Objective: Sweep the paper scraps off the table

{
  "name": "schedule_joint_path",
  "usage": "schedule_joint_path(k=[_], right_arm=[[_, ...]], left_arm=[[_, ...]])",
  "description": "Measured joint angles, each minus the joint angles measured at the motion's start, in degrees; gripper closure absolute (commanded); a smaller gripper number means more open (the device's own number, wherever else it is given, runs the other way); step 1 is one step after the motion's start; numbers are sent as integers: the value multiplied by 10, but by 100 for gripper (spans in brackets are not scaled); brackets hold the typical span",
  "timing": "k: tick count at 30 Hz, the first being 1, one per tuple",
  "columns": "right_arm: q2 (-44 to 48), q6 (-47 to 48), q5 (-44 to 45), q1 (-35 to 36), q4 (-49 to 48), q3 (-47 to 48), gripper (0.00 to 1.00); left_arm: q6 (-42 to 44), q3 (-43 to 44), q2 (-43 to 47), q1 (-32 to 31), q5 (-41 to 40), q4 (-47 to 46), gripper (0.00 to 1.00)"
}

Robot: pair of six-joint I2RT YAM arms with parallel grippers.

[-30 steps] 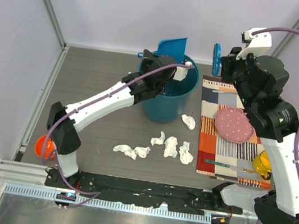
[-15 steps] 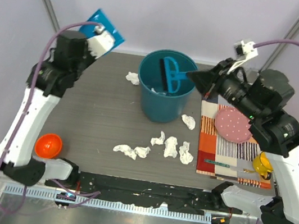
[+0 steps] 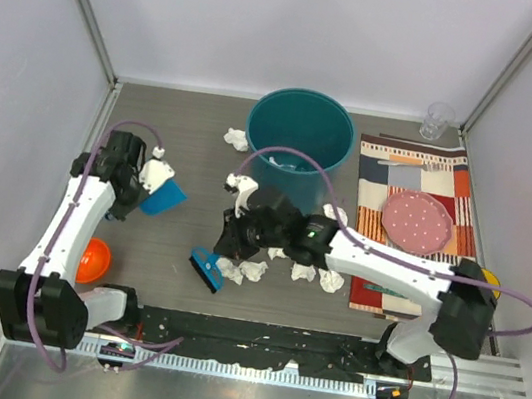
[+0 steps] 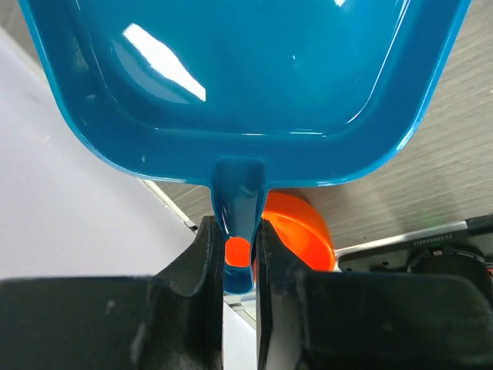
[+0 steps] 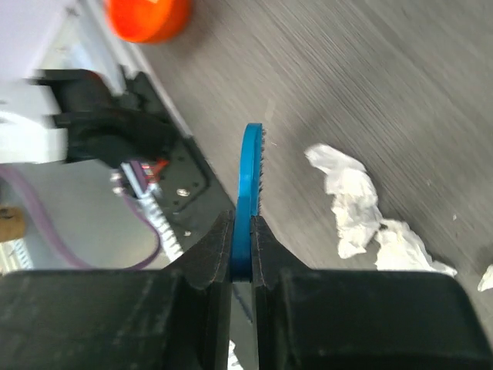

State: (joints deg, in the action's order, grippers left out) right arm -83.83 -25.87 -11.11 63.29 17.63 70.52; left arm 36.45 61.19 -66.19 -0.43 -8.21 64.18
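Several white paper scraps [image 3: 303,269] lie on the table [image 3: 185,136] in front of the teal bin [image 3: 298,144]; one more paper scrap [image 3: 238,138] sits left of the bin. My right gripper [image 3: 231,243] is shut on the handle of a blue brush [image 3: 206,269], whose head is held above the table just left of the front scraps [image 5: 350,200]. In the right wrist view the brush [image 5: 250,181] stands edge-on between the fingers. My left gripper [image 4: 239,254] is shut on the handle of a blue dustpan [image 4: 246,77], held low at the left [image 3: 163,197].
An orange bowl [image 3: 94,260] sits at the front left, close under the dustpan. A striped placemat [image 3: 405,186] on the right carries a pink plate [image 3: 417,220], cutlery and a yellow cup [image 3: 486,280]. A glass [image 3: 437,120] stands at the back right.
Both arms have come down from around the bin. The left one swung the dustpan out to the left and low; the right one carried the brush from over the bin to the front scraps.
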Motion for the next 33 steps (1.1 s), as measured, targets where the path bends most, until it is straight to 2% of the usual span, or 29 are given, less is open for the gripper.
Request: schedule_joint_path(k=[3,9,16,21,26,33], right_arm=[[-48,-35,17,-1,-39,-46,99],[-110,-71,76,-3,-92,-61,99],[-66,-77,115,-8,-83,-83,99],[-17,-77,93,-9,-77,-83,99],[63,-77,134,-9,12,-72,99],[153,-92,277,-9,179,-68,99]], left_arm=[[3,-20,-16,0,12,0,100],[44,-64,-43,0,47,-6,100],[82,-126,-42,-6,68,-5,100],[85,-134,-43,-72,72,-11,100],[90,-152,-43,-152,66,-24,100],[105,-175,-44,-211,71,-26,100]])
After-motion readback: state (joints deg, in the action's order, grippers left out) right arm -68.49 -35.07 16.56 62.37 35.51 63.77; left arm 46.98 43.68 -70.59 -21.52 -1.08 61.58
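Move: Below my right hand, which holds the brush, lie two paper scraps: the left one about 5 cm ahead, 3 cm right and 20 cm down, the other 5 cm farther right. Two more stand off at some 12 cm ahead, 13 right and 9 ahead, 18 right. From my left hand, holding the dustpan, the left scrap is about 26 cm right, 2 cm back and 14 down; the orange bowl is 4 cm back, 3 left. I dip my right hand, brush still gripped, about 10 cm beside the left end of the scrap pair, easing a few centimetres forward, then lift it back up and swing about 12 cm right over the scraps, turning clockwise. My left hand keeps the dustpan and lowers it some 10 cm, drawing back and then right towards the scraps while turning it about 30 degrees clockwise. ##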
